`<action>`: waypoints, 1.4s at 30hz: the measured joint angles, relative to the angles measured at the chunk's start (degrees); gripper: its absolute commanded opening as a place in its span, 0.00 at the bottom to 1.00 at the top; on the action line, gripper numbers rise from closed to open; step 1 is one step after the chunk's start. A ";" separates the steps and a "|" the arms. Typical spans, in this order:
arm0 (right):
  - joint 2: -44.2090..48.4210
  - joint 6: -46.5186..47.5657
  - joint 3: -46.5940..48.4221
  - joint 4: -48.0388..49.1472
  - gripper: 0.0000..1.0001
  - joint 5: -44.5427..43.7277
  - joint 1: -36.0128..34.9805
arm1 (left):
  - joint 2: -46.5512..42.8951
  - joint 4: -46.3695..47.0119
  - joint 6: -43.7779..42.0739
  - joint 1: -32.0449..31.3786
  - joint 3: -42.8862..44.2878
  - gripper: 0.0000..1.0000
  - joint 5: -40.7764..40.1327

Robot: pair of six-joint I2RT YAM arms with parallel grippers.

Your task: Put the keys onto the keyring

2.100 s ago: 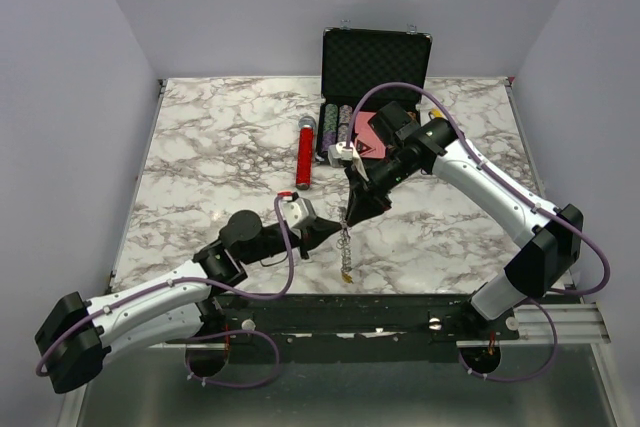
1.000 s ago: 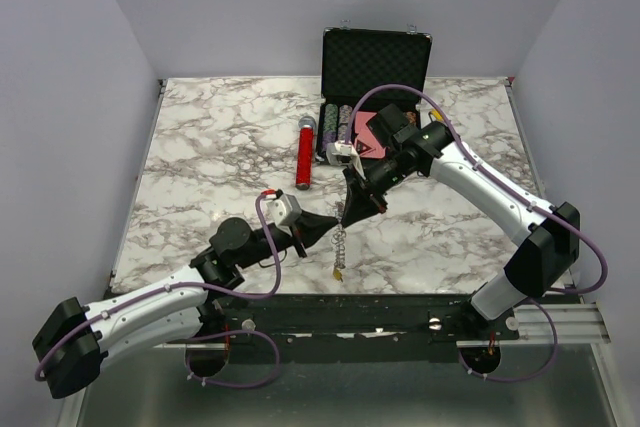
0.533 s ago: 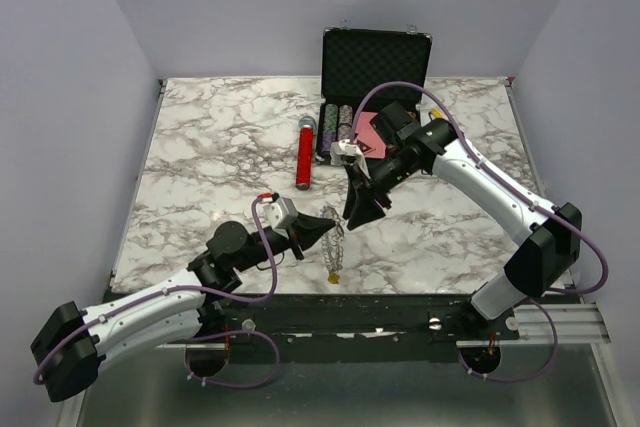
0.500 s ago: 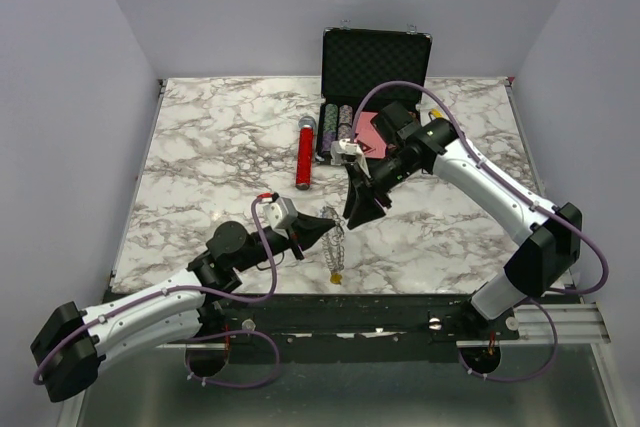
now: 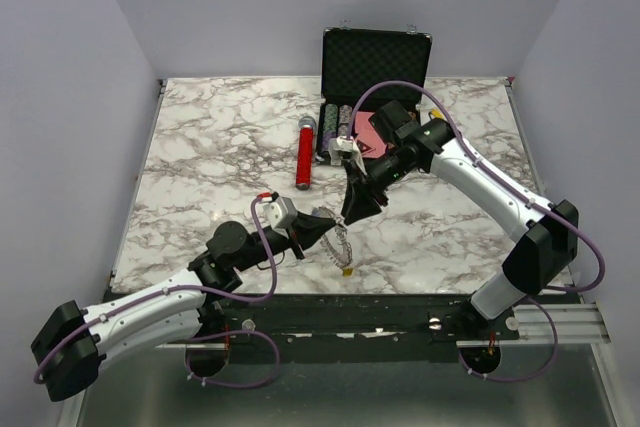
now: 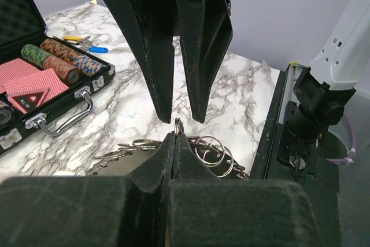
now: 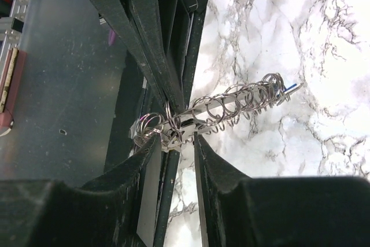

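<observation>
The keyring (image 5: 342, 245), a thin metal ring strung with many small silver rings, hangs between my two grippers near the table's front edge, with a yellow tag at its low end. My left gripper (image 5: 322, 226) is shut on the ring's wire (image 6: 177, 124), and the bunch (image 6: 211, 148) lies just beyond its tips. My right gripper (image 5: 357, 210) is partly open close beside it. Its fingers (image 7: 203, 163) straddle the near end of the bunch (image 7: 173, 137), and the rest (image 7: 240, 103) trails away over the marble. A few small keys with yellow and blue tags (image 6: 87, 43) lie beyond the case.
An open black case (image 5: 375, 65) of poker chips (image 6: 58, 62) and red cards stands at the back of the marble table (image 5: 220, 147). A red cylinder (image 5: 304, 157) lies to its left. The table's front edge and black rail (image 6: 289, 120) are close below the grippers.
My left gripper has barely moved and is still at the ring by the right gripper's tips. The hanging bunch has swung and now tilts, low end to the right. The right arm has barely moved.
</observation>
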State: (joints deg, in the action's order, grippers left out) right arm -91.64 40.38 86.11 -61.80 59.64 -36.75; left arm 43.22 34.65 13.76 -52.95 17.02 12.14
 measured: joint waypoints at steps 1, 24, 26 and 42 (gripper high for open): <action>-0.09 -0.09 -0.09 0.07 0.34 0.00 -0.02 | 0.17 0.15 0.04 0.00 0.00 0.00 0.02; -0.63 -1.84 -0.79 1.38 0.19 0.68 -0.81 | 1.84 2.58 1.18 0.00 0.00 0.00 -0.55; -0.63 -1.84 -0.79 1.38 0.08 0.87 -0.81 | 1.95 2.60 1.31 0.00 0.00 0.00 -0.59; -0.72 0.22 -0.74 0.83 0.00 -0.28 -0.94 | -0.72 0.63 1.70 0.17 0.00 0.57 -0.28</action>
State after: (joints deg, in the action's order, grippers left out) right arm -92.36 40.60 85.36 -60.97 59.35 -37.69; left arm 42.50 35.29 15.46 -52.77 17.02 11.86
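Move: The left hand still has its fingers shut on a thin wire loop at the top of the keyring, right at its fingertips. For the right hand, half open around it, that loop lies about 1 cm to the left, 1 cm lower and level fore and aft. From the right hand, the keyring's plate hangs about 6 cm below and 2 cm ahead; the blue key is some 7 cm ahead, 1 cm left and 6 cm below, the yellow key 2 cm back, in line sideways and 11 cm below. Creeping left and slightly down, barely 1 cm in all, the right hand closes its fingers in stages until they pinch the wire loop beside the left fingertips. The left hand holds nearly still with its grip kept until the right is shut, then opens to about 40 percent and lets go of the loop, rising about half a centimetre. ##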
